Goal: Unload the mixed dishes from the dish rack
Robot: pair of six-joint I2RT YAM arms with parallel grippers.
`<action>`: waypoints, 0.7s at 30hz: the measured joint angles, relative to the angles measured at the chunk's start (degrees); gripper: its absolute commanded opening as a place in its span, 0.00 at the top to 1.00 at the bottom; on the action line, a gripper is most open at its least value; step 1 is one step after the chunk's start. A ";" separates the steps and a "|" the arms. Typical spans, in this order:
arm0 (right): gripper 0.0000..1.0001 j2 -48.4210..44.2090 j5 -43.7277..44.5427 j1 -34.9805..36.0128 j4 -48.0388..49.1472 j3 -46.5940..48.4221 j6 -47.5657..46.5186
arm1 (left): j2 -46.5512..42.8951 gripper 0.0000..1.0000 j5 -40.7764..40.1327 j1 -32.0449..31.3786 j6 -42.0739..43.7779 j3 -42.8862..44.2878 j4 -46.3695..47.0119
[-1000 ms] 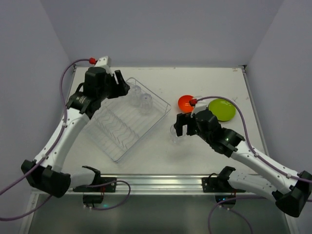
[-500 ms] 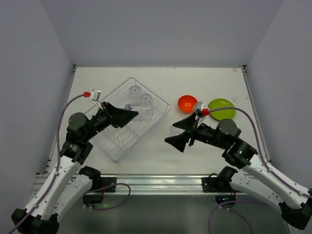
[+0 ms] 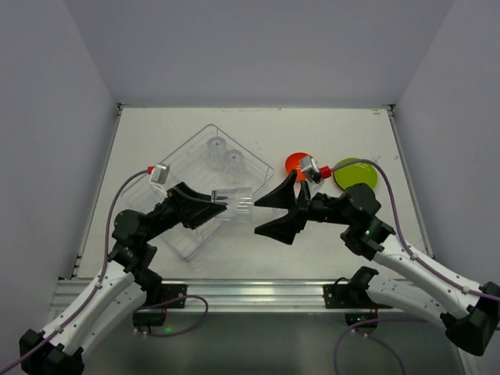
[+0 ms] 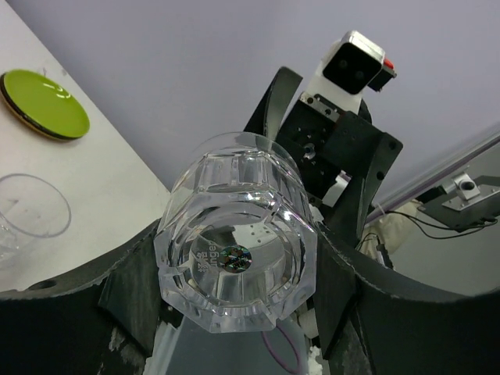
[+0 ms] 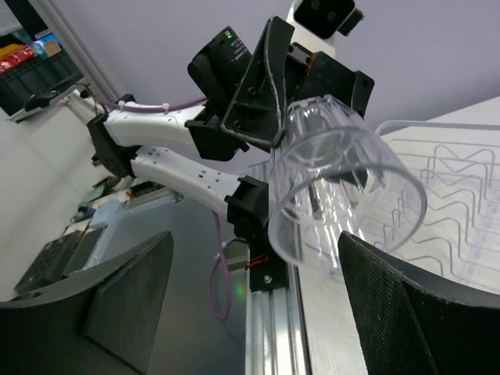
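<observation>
My left gripper [image 3: 225, 203] is shut on a clear tumbler [image 3: 237, 205], held on its side in the air over the right-hand near edge of the see-through dish rack [image 3: 168, 207]. In the left wrist view the tumbler's base [image 4: 234, 254] fills the space between my fingers [image 4: 133, 289]. My right gripper [image 3: 258, 216] faces it, open, with the tumbler's mouth [image 5: 344, 187] just ahead of its fingers [image 5: 414, 305]. Two tumblers [image 3: 225, 154] stand in the rack's far corner. The orange-red bowl [image 3: 293, 162] and the lime-green plate [image 3: 355, 173] lie on the table to the right.
Another clear tumbler [image 4: 31, 215] stands on the table near the plate [image 4: 43, 104]; the right gripper hides it in the top view. An aluminium rail [image 3: 250, 293] runs along the near edge. Grey walls close in the table on three sides.
The left arm has lifted a tumbler out of the rack and swung it toward the middle. The right gripper left the tumbler on the table, rose and turned to face it.
</observation>
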 measured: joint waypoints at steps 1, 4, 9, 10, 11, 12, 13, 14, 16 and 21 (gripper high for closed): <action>0.14 1.42 -0.90 0.00 1.27 0.15 0.59 | 0.07 1.00 -0.31 -0.76 -0.42 -0.50 0.33; 0.19 5.70 -3.30 -0.02 4.63 1.16 2.80 | 0.37 1.00 -1.60 -2.69 -1.22 -1.70 1.18; 0.45 11.54 -5.38 -0.02 9.01 3.61 5.35 | 1.42 1.00 -2.51 -3.58 -1.88 -1.86 2.95; 0.51 12.26 -5.53 -0.02 9.84 3.69 5.57 | 1.57 1.00 -2.69 -3.58 -1.95 -1.86 3.23; 0.58 12.85 -5.75 -0.02 10.62 3.69 6.19 | 1.73 1.00 -2.78 -3.61 -1.97 -1.86 3.39; 0.77 13.44 -6.19 -0.02 11.39 3.69 6.69 | 1.86 1.00 -2.86 -3.63 -1.99 -1.86 3.54; 0.89 13.90 -6.54 -0.02 11.98 3.69 6.86 | 1.97 1.00 -2.99 -3.63 -2.08 -1.88 3.87; 1.00 14.23 -6.78 0.02 12.37 3.69 7.23 | 2.01 1.00 -3.13 -3.63 -2.25 -1.88 4.28; 1.00 14.36 -6.58 -0.09 12.94 3.69 9.46 | 1.77 1.00 -3.93 -3.54 -0.83 -2.08 5.14; 1.00 13.46 -5.18 -0.24 13.25 2.47 9.49 | 1.07 0.54 -4.55 -3.63 3.67 -0.31 0.96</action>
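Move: The clear glass in the left fingers has its middle about 4 cm right and 1 cm ahead of the left hand. From the open right hand, that glass lies roughly 8 cm left, 3 cm ahead and 2 cm higher, its mouth facing the hand. Down on the table, nearly 30 cm below the right hand, a second glass stands some 9 cm ahead and 11 cm right, the red bowl 28 cm ahead and 20 cm right, and the rack's middle 20 cm ahead and 28 cm left. The held glass is met at its mouth by the right hand, which slides left some 4 cm and slightly forward, bringing one finger inside the rim and one outside, then closes almost fully to pinch the thin wall on the side nearer the base. That wrist turns about 10 degrees; the left hand keeps its grip, shifting barely a centimetre. ##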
